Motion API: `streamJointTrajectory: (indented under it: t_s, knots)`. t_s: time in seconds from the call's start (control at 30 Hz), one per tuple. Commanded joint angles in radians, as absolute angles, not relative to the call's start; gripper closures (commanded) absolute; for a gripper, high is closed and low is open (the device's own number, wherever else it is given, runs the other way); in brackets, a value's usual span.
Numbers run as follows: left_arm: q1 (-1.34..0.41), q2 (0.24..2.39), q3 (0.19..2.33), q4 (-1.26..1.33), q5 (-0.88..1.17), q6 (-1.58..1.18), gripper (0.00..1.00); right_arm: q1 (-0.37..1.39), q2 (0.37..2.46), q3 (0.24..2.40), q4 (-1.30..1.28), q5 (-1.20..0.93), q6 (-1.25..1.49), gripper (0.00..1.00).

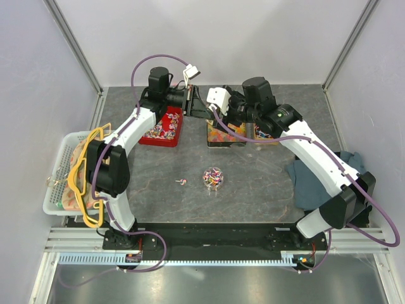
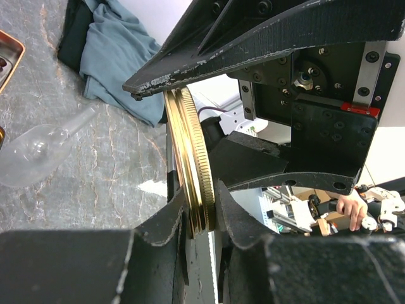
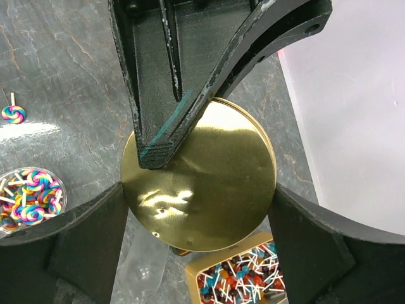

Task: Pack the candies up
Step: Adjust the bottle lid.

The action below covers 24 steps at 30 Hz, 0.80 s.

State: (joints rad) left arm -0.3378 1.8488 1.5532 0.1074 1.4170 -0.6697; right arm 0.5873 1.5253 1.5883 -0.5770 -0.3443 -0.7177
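Observation:
A round gold lid (image 3: 209,183) hangs in the air over the back of the table. My left gripper (image 2: 199,209) is shut on its ribbed rim, and the lid (image 2: 190,158) shows edge-on there. My right gripper (image 3: 199,190) is open wide, one finger at each side of the rim, very close or just touching. The two grippers meet at the back centre, left gripper (image 1: 190,101) (image 1: 202,109) and right gripper. The candies are small swirl lollipops: several in a clear jar (image 1: 212,178) on the table, and one loose candy (image 1: 182,182) beside it. The jar (image 3: 28,202) lies near the middle of the table.
A red tin (image 1: 163,128) and a gold tin (image 1: 224,134) of sweets sit under the grippers, the gold tin (image 3: 243,278) just below the lid. A clear plastic scoop (image 2: 35,152) lies on the table. A blue cloth (image 1: 316,177) is at right, a white basket (image 1: 54,183) with yellow hangers at left.

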Motion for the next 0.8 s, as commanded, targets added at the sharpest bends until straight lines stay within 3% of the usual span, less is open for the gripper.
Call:
streamJointTrajectory:
  t_s: [0.0,0.13,0.27,0.37,0.63,0.77]
  knots:
    - [-0.344,1.838,1.548,0.132,1.45,-0.69,0.89,0.594,1.523,1.617,-0.534,-0.371,-0.698,0.24]
    - [-0.333,1.838,1.554,0.141,1.454,-0.69,0.76,0.594,1.514,1.597,-0.534,-0.367,-0.699,0.24]
    - [-0.292,1.859,1.582,0.144,1.46,-0.696,0.41,0.594,1.487,1.559,-0.535,-0.364,-0.699,0.24]
    - [-0.259,1.87,1.586,0.173,1.462,-0.716,0.29,0.595,1.467,1.52,-0.532,-0.365,-0.701,0.23]
    - [-0.158,1.853,1.566,0.138,1.457,-0.639,0.14,0.595,1.424,1.414,-0.561,-0.428,-0.692,0.23]
    - [-0.091,1.835,1.575,-0.313,1.352,-0.198,0.08,0.595,1.433,1.37,-0.62,-0.515,-0.706,0.24]
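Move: The right gripper already holds the gold lid across its width. The open candy bottle it is bound for stands about 13 cm back, roughly level sideways and some 23 cm below. A loose lollipop lies about 12 cm to the left of the bottle, and the gummy tray sits some 20 cm beyond it and 5 cm to its right. From the left gripper, still pinching the lid's rim, the bottle is about 12 cm back, 4 cm right and 23 cm below. Open the left gripper wide to let go of the lid's rim, and draw it off about 7 cm to the left and 5 cm forward, turning slightly counter-clockwise. Once it lets go, keep the right gripper's hold and carry the lid down about 5 cm and back some 3 cm towards the bottle, tipping the wrist a little downward. ##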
